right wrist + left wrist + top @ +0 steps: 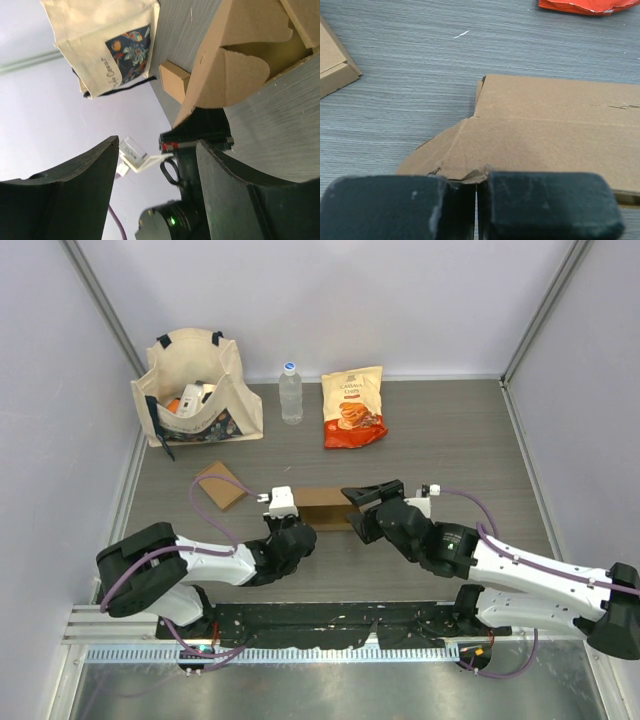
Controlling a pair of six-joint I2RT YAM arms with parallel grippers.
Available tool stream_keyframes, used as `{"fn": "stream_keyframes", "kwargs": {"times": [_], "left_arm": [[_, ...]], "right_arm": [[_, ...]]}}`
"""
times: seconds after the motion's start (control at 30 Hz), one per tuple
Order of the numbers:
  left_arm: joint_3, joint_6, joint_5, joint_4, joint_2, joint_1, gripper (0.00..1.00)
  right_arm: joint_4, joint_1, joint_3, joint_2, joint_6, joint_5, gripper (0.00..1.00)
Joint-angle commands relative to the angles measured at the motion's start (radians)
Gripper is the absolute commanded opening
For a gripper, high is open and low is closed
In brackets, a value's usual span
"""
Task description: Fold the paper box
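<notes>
The brown paper box point(325, 508) lies on the table between both arms. In the left wrist view its flat panel point(555, 130) fills the middle, with a creased flap at the near left. My left gripper point(476, 180) is shut on the torn edge of that flap; from above it point(303, 524) sits at the box's near-left corner. My right gripper point(352, 510) is open at the box's right end. In the right wrist view its fingers point(157, 145) stand wide apart with nothing between them, and the box's open end point(240, 65) shows rounded flaps.
A second small brown box point(221, 485) lies left of the work. At the back stand a tote bag point(195, 390), a water bottle point(291, 392) and an orange snack bag point(353, 407). Walls close in the table on three sides.
</notes>
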Motion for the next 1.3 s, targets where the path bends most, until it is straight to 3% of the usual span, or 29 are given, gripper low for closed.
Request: {"fn": "stream_keyframes", "kwargs": {"times": [0.0,0.37,0.5,0.57,0.6,0.67,0.7,0.8,0.97,1.07,1.2,1.27], "left_arm": [[0.024,0.012,-0.059,-0.083,0.036,-0.019,0.00],[0.045,0.012,-0.080,-0.100,0.059,-0.036,0.00],[0.050,0.022,-0.065,-0.103,0.061,-0.039,0.00],[0.051,-0.008,-0.005,-0.165,0.035,-0.041,0.08],[0.048,-0.045,0.031,-0.190,0.013,-0.041,0.26],[0.016,-0.066,0.168,-0.211,-0.056,-0.044,0.44],[0.007,-0.089,0.208,-0.234,-0.079,-0.044,0.58],[-0.038,-0.137,0.392,-0.329,-0.227,-0.048,0.70],[-0.087,-0.105,0.772,-0.515,-0.615,-0.054,0.73],[-0.032,-0.067,0.910,-0.658,-0.781,-0.054,0.74],[0.141,0.001,1.035,-0.839,-0.826,-0.053,0.73],[0.261,0.028,1.017,-0.873,-0.809,-0.053,0.73]], "right_arm": [[0.080,-0.047,-0.007,0.066,0.075,-0.001,0.67],[0.192,-0.101,-0.032,0.204,0.083,-0.069,0.55],[0.256,-0.121,-0.074,0.244,0.092,-0.089,0.31],[0.265,-0.128,-0.087,0.255,0.093,-0.089,0.26],[0.270,-0.133,-0.090,0.255,0.095,-0.087,0.23],[0.273,-0.139,-0.101,0.258,0.101,-0.094,0.16],[0.281,-0.142,-0.102,0.259,0.104,-0.095,0.09],[0.284,-0.145,-0.107,0.266,0.116,-0.100,0.08],[0.299,-0.156,-0.127,0.272,0.115,-0.110,0.08],[0.307,-0.160,-0.142,0.278,0.107,-0.121,0.09],[0.324,-0.171,-0.153,0.302,0.071,-0.164,0.12],[0.351,-0.173,-0.163,0.309,0.035,-0.181,0.15]]}}
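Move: The rounded tab at the box's right end lies some 9 cm below the open right hand and 4 cm ahead, neither left nor right of it; the box's middle is about 5 cm ahead, 5 cm left and 11 cm below. The left hand still pinches the box's near left corner, with the box's middle about 3 cm ahead and 6 cm right, and that tab 1 cm ahead, 11 cm right and slightly higher. The small brown box is 4 cm ahead of the left hand, 16 cm left and 5 cm below. The right hand sinks about 9 cm and reaches some 5 cm forward onto the box's right end, closing its wide-open fingers on the way until they pinch the tab near its edge, then keeps that hold. Meanwhile the left hand first stays on the near left corner, then opens as the right one closes, lets go and pulls back fast towards its base, about 15 cm, dipping slightly and then rising, while it swings some 45 degrees clockwise. ##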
